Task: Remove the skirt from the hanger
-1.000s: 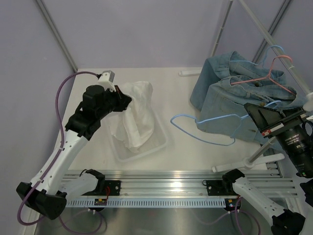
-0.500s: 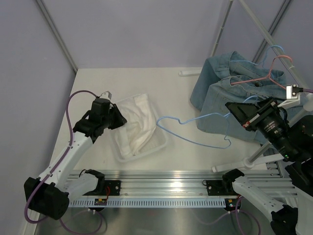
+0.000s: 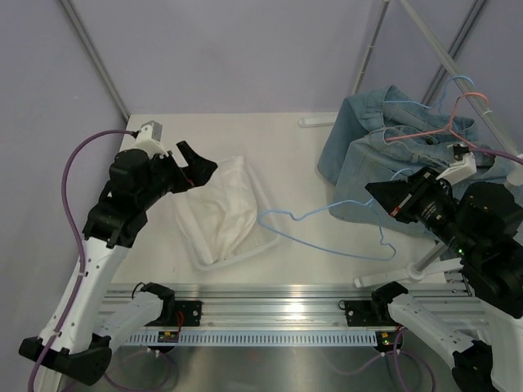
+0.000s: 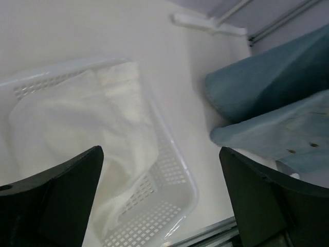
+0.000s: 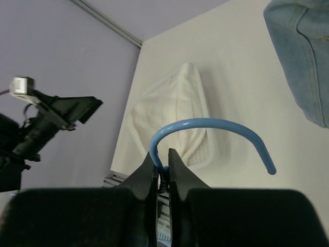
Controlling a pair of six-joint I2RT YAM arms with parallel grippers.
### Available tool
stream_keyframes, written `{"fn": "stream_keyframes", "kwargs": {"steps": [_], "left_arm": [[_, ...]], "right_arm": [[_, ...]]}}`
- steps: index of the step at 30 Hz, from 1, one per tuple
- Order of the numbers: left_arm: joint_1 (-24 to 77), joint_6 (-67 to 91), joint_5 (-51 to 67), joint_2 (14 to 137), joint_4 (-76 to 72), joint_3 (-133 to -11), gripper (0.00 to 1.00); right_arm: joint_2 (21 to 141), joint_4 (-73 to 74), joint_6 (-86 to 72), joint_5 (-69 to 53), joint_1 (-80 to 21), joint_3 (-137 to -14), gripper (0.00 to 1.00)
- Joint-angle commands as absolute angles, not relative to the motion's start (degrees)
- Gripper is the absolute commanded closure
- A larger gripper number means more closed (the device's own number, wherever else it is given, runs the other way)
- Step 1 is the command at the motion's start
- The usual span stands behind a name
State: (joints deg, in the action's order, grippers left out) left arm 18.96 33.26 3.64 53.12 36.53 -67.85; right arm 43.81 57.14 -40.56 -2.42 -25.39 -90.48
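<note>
The white skirt [image 3: 221, 208] lies crumpled in a clear perforated basket [image 3: 249, 247] at mid-left of the table. My left gripper [image 3: 198, 166] hovers just above and left of it, open, with nothing between its fingers. From the left wrist view the skirt [image 4: 82, 123] fills most of the basket [image 4: 177, 180], below the gripper [image 4: 162, 200]. The bare blue wire hanger [image 3: 282, 211] hangs over the table's middle, reaching toward the basket. My right gripper [image 5: 161, 157] is shut on the hanger [image 5: 205, 122] at the base of its hook.
Blue denim garments [image 3: 384, 147] hang at the back right on a blue and a pink hanger [image 3: 462, 122] from a slanted rack pole [image 3: 425, 49]. A white bar [image 3: 315, 122] lies at the table's far edge. The metal rail [image 3: 278, 310] runs along the front.
My left gripper has opened and let go of the skirt, which dropped into the basket; the left arm barely moved. The right arm carried the bare hanger leftward and lower.
</note>
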Motion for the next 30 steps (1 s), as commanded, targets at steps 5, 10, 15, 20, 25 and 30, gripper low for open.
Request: {"fn": "stream_keyframes", "kwargs": {"steps": [5, 10, 15, 20, 25, 30], "left_arm": [[20.6, 34.7, 43.7, 50.3, 8.5, -67.1, 0.01], [23.4, 32.1, 53.3, 52.7, 6.9, -71.0, 0.02], [28.0, 30.6, 58.7, 53.9, 7.9, -71.3, 0.05], [33.4, 25.7, 58.2, 54.8, 13.8, -71.4, 0.14], [37.8, 20.2, 54.4, 57.0, 21.8, -74.1, 0.29], [41.8, 19.3, 51.9, 57.6, 23.8, -74.7, 0.32]], "right_arm": [[46.9, 60.0, -36.1, -1.8, -25.6, -85.8, 1.0], [47.2, 60.9, -35.3, -2.0, -25.6, -84.9, 1.0], [48.3, 61.6, -34.8, -1.3, -25.6, -85.5, 1.0], [50.0, 61.7, -34.4, -1.4, -25.6, -86.7, 1.0], [51.2, 61.3, -34.5, -1.0, -25.6, -88.0, 1.0], [52.1, 60.8, -34.2, -0.8, -25.6, -88.5, 1.0]]}}
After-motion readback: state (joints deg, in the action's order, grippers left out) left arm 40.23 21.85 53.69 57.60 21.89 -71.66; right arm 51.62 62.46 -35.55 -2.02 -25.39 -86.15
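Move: The hanger's free end, the one near the box, lies about 21 cm back, 16 cm to the right and some 15 cm above the open left hand. The white skirt in the box is almost under that hand, about 3 cm back, 3 cm right and 29 cm down. From the right hand, which already holds the hanger by its hook, that free end is some 10 cm back, 19 cm left and 3 cm above; the denim garments hang roughly 12 cm ahead, 14 cm right and 14 cm below. Still pinching the hook, the right hand lowers the hanger about 8 cm with a slight push forward, tipping its left side down. The empty left hand leaves the space over the skirt and swings back and right, some 17 and 15 cm, rising then sinking a little, wrist turning clockwise about 70 degrees; its fingers close partway around the hanger's free end, with no grip visible yet. ##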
